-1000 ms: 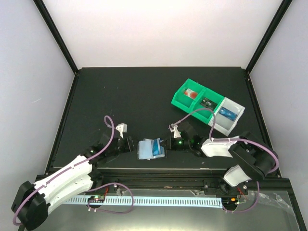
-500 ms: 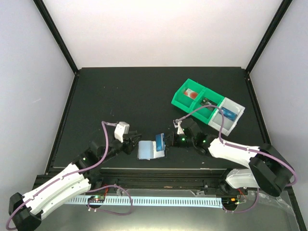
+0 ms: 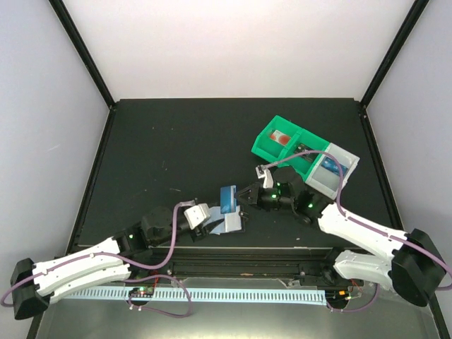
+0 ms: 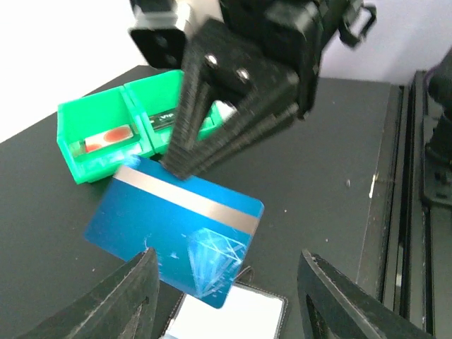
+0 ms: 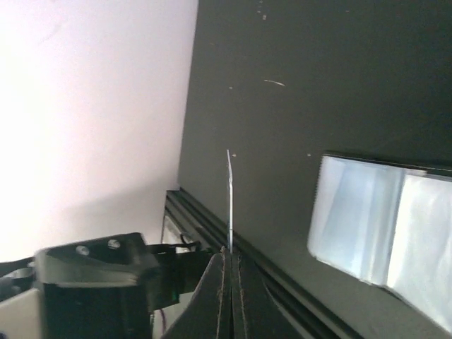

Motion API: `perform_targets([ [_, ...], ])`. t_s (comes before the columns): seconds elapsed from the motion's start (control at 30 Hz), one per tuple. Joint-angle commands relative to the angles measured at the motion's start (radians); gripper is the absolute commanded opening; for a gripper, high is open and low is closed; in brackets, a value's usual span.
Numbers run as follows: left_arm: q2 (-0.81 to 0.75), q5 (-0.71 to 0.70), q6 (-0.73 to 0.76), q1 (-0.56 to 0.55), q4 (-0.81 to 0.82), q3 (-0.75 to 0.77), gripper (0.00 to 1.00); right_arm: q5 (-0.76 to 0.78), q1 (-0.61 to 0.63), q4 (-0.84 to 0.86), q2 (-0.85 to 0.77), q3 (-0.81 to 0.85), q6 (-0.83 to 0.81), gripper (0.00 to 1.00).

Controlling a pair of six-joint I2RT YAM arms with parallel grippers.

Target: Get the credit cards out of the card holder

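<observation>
My right gripper (image 3: 239, 198) is shut on one long edge of a bright-blue credit card (image 3: 227, 199), which hangs in the air just beyond the card holder (image 3: 226, 223). The left wrist view shows the credit card (image 4: 169, 236) face-on, with a silver stripe and a white diamond mark. It is edge-on in the right wrist view (image 5: 229, 201), pinched by the right gripper (image 5: 229, 256). The pale holder (image 4: 233, 319) (image 5: 381, 226) lies flat on the table. My left gripper (image 4: 229, 263) (image 3: 207, 215) stands open at the holder's left end, gripping nothing.
A green tray (image 3: 269, 146) with a grey end compartment (image 3: 344, 171) stands at the back right. It holds a red-and-white item (image 3: 281, 138), a dark green item (image 3: 304, 150) and a blue card (image 3: 329, 167). The table's metal front rail (image 3: 240, 256) runs just in front of both grippers.
The right gripper has pulled the blue card up and away from the holder. The left arm slid right, up to the holder, and its jaws have widened.
</observation>
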Motion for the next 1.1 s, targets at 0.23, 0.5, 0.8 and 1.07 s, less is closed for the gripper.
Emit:
perform_targets([
  [0.23,0.157,-0.333,0.348,-0.237,-0.010,0.109,0.58,-0.061,-0.006,0.025,-0.075,0.015,0.114,0.01],
  [0.5,0.270,-0.573,0.454,-0.331,0.108,0.119,0.58,-0.073,-0.007,0.046,-0.083,-0.003,0.136,0.01],
  [0.8,0.349,-0.755,0.494,-0.381,0.178,0.130,0.44,-0.071,-0.006,0.054,-0.103,-0.020,0.148,0.01],
  [1.07,0.343,-0.763,0.488,-0.397,0.183,0.128,0.05,-0.084,-0.006,0.087,-0.096,-0.045,0.147,0.01],
])
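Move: The blue credit card, hanging from the right fingertips, has its middle about 5 cm ahead of the left hand point, 3 cm to its right and some 1 cm lower. The right fingertips pinching its edge are roughly 6 cm ahead and 5 cm right at the same height; the opened card holder lies on the table about 3 cm ahead, 3 cm right and 14 cm below. From the right hand point, the card's middle is 2 cm left, 1 cm back and 1 cm lower. Roll the left wrist some 35 degrees, clockwise as seen from behind the hand, while easing the open gripper right, back and slightly down, then bring it about 2.5 cm forward to the card's near end. Close the fingers there to pinch it from both sides. Keep the card gripped in the shut right fingers, raising them about 3 cm early on. ##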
